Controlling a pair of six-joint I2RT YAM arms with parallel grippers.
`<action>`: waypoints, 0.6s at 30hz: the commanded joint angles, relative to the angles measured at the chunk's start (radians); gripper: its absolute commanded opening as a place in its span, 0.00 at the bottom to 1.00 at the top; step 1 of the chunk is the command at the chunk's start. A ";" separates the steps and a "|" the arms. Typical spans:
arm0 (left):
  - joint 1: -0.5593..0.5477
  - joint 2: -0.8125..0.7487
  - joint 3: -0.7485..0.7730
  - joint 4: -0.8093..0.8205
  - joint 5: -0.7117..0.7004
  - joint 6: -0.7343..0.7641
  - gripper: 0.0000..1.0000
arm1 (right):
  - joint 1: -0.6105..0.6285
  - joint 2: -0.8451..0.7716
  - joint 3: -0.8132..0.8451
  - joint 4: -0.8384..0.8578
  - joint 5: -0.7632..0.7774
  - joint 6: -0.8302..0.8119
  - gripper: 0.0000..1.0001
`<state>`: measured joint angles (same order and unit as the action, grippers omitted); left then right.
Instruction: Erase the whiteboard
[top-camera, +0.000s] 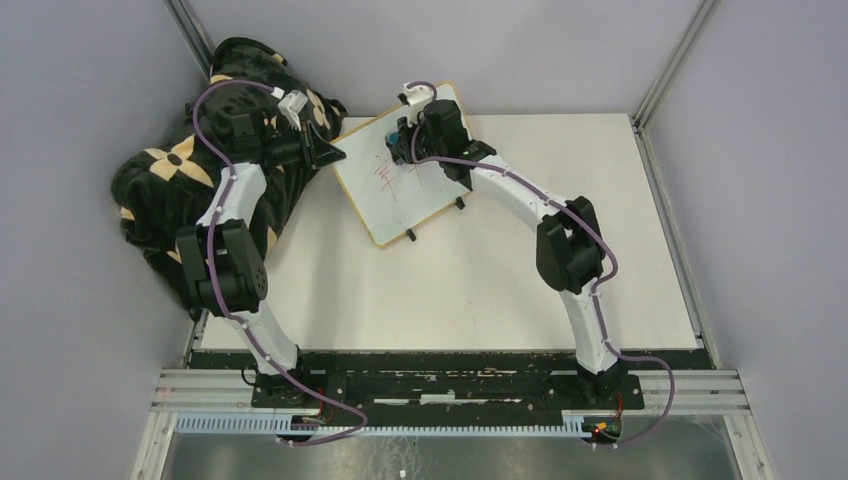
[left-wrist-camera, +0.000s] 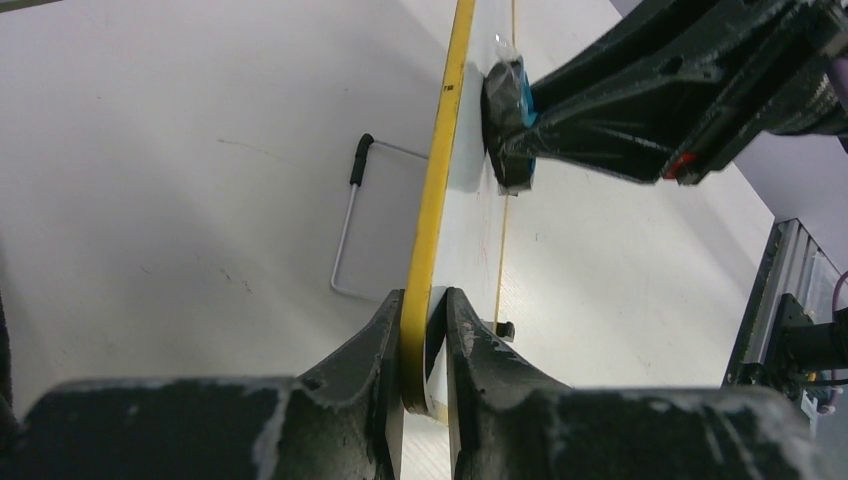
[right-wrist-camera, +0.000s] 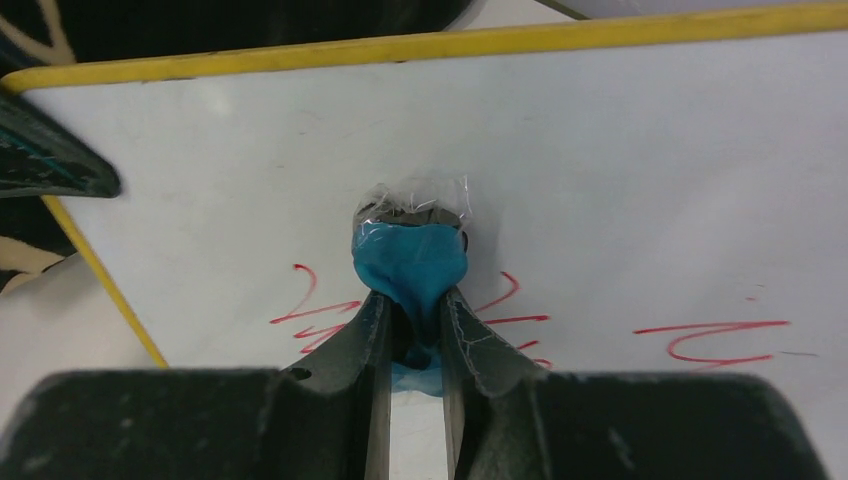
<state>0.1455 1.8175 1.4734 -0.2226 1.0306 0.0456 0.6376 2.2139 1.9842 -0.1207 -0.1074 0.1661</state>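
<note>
The whiteboard (top-camera: 420, 195), white with a yellow-tan frame, stands tilted at the back middle of the table, with red marks (top-camera: 385, 178) on its face. My left gripper (top-camera: 338, 153) is shut on its left edge; in the left wrist view the frame (left-wrist-camera: 437, 180) runs up from between the jaws of that gripper (left-wrist-camera: 425, 300). My right gripper (right-wrist-camera: 413, 300) is shut on a blue eraser (right-wrist-camera: 412, 255) whose dark pad presses against the board (right-wrist-camera: 600, 170). Red marks (right-wrist-camera: 715, 335) lie on both sides of the eraser. The eraser (left-wrist-camera: 507, 125) touches the board face.
A black and tan patterned cloth (top-camera: 190, 180) is heaped at the table's left edge, behind the left arm. A wire stand (left-wrist-camera: 345, 240) sticks out behind the board. Metal posts (top-camera: 665, 70) rise at the back corners. White tabletop (top-camera: 450, 290) lies in front of the board.
</note>
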 joint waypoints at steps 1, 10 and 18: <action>-0.016 -0.039 0.022 -0.034 -0.024 0.095 0.03 | -0.124 0.006 0.001 0.033 0.130 -0.011 0.01; -0.015 -0.037 0.029 -0.042 -0.024 0.100 0.03 | -0.242 -0.015 -0.053 0.066 0.153 0.000 0.01; -0.016 -0.032 0.033 -0.047 -0.024 0.098 0.03 | -0.210 -0.026 -0.075 0.087 0.085 0.000 0.01</action>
<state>0.1352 1.8111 1.4750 -0.2577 1.0313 0.0536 0.3721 2.2135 1.9217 -0.0822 0.0113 0.1741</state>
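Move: I hold the eraser in my right hand against the leaning whiteboard; the upper part of the board's right edge is about 16 cm to the right, 10 cm ahead and a little lower. The left red character lies some 4 cm left and 5 cm back, the middle one about 3 cm right and 2 cm back, the right one about 9 cm right and 3 cm ahead, all slightly lower. From my left hand, that edge is roughly 31 cm right and 12 cm ahead. I sweep the eraser with my right hand across the upper face of the whiteboard, about 17 cm to the right and 10 cm forward, sinking a couple of centimetres late on, until it reaches the right edge. My wrist turns some 20 degrees clockwise, fingers keeping their grip. My left hand goes on pinching the top-left corner to steady the board. ##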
